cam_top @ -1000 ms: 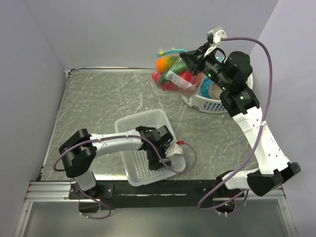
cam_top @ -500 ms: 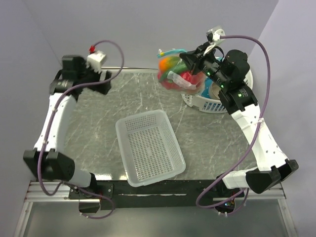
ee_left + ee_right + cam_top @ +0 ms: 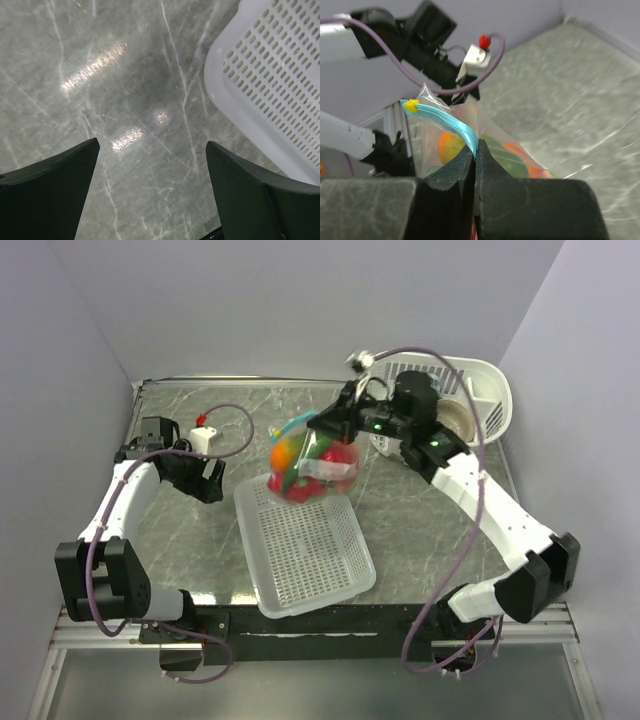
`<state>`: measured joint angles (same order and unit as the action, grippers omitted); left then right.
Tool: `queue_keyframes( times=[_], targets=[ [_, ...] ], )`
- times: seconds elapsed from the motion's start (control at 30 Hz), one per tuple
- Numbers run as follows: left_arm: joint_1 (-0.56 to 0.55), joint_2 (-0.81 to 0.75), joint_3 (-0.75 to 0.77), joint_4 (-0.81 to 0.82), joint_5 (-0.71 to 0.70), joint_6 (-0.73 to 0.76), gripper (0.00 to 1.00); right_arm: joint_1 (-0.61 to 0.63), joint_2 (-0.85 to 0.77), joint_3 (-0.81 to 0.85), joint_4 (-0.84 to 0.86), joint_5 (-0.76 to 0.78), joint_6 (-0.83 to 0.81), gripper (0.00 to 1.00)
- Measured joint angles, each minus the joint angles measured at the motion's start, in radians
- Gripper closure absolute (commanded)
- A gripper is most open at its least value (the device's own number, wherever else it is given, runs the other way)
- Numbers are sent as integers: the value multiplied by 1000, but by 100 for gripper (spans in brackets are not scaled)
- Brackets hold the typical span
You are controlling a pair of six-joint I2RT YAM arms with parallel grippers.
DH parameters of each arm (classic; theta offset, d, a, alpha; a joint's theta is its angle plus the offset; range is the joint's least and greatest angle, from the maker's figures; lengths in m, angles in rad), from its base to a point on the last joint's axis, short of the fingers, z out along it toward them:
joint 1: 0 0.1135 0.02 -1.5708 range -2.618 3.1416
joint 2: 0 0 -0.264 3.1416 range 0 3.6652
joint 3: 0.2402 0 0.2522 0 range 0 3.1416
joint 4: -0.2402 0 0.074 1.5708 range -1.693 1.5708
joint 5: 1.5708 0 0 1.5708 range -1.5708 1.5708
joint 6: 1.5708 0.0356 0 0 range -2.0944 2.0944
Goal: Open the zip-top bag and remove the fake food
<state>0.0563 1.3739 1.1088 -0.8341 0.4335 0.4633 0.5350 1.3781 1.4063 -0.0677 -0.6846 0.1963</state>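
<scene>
The clear zip-top bag hangs in the air over the far edge of the flat white basket. My right gripper is shut on its teal zip strip. A yellow slider sits at the strip's free end. Inside the bag the fake food shows as orange, red and green pieces, with an orange one and a green one just past my right fingertips. My left gripper stands open low over bare table, left of the basket. Nothing is between its fingers.
A round white slotted basket holding a tan bowl stands at the back right. The flat basket's corner lies just right of my left gripper. Grey walls close in the table at the back and on both sides.
My right arm has swung the bag from above the round back-right basket leftwards and nearer, over the flat basket. My left arm has come down from the back-left corner beside that basket.
</scene>
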Motion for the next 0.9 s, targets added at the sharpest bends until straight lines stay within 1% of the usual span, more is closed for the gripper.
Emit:
queue_keyframes(
  times=[0.2, 0.3, 0.37, 0.43, 0.57, 0.7, 0.8, 0.9],
  targets=[
    [-5, 27, -104, 51, -1, 14, 6, 29, 188, -71, 34, -3, 56, 100],
    [-27, 34, -163, 89, -24, 14, 6, 32, 301, -77, 67, 26, 82, 100],
    [-55, 41, -196, 112, -43, 11, 5, 33, 347, -82, 71, 75, 85, 100],
    [-93, 52, -213, 130, -56, 2, 5, 31, 362, -93, 76, 130, 87, 100],
    [-221, 87, -220, 193, -73, -46, 5, 24, 358, -103, 109, 198, 87, 100],
    [-346, 166, -160, 228, -56, -117, 7, 13, 358, -93, 98, 221, 76, 100],
    [-400, 209, -114, 256, -46, -172, 6, -3, 342, -84, 63, 238, 56, 100],
    [-435, 212, -98, 270, -29, -205, 6, -20, 314, -81, 37, 249, 40, 100]
  ],
)
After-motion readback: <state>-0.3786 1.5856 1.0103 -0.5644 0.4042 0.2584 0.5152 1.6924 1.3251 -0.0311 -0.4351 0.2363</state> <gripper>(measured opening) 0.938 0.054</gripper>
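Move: The white basket is some 21 cm to the left hand's right and 9 cm back, about 10 cm lower. Of the right hand, its middle is about 36 cm below, 9 cm back and 3 cm left. The food bag hangs from the right fingers, its middle some 10 cm below and 4 cm back. The dish rack stands about 27 cm to the right hand's right, 18 cm ahead and 32 cm lower. Down first with both arms: the right hand drops nearly 20 cm, drifting forward about 9 cm, keeps its pinch on the bag's zip edge and lowers the bag to the basket's far end, rolling and dipping its fingertips. The left hand, fingers wide, sinks beside the basket, then sweeps right about 13 cm against its left wall, turning slightly clockwise. ##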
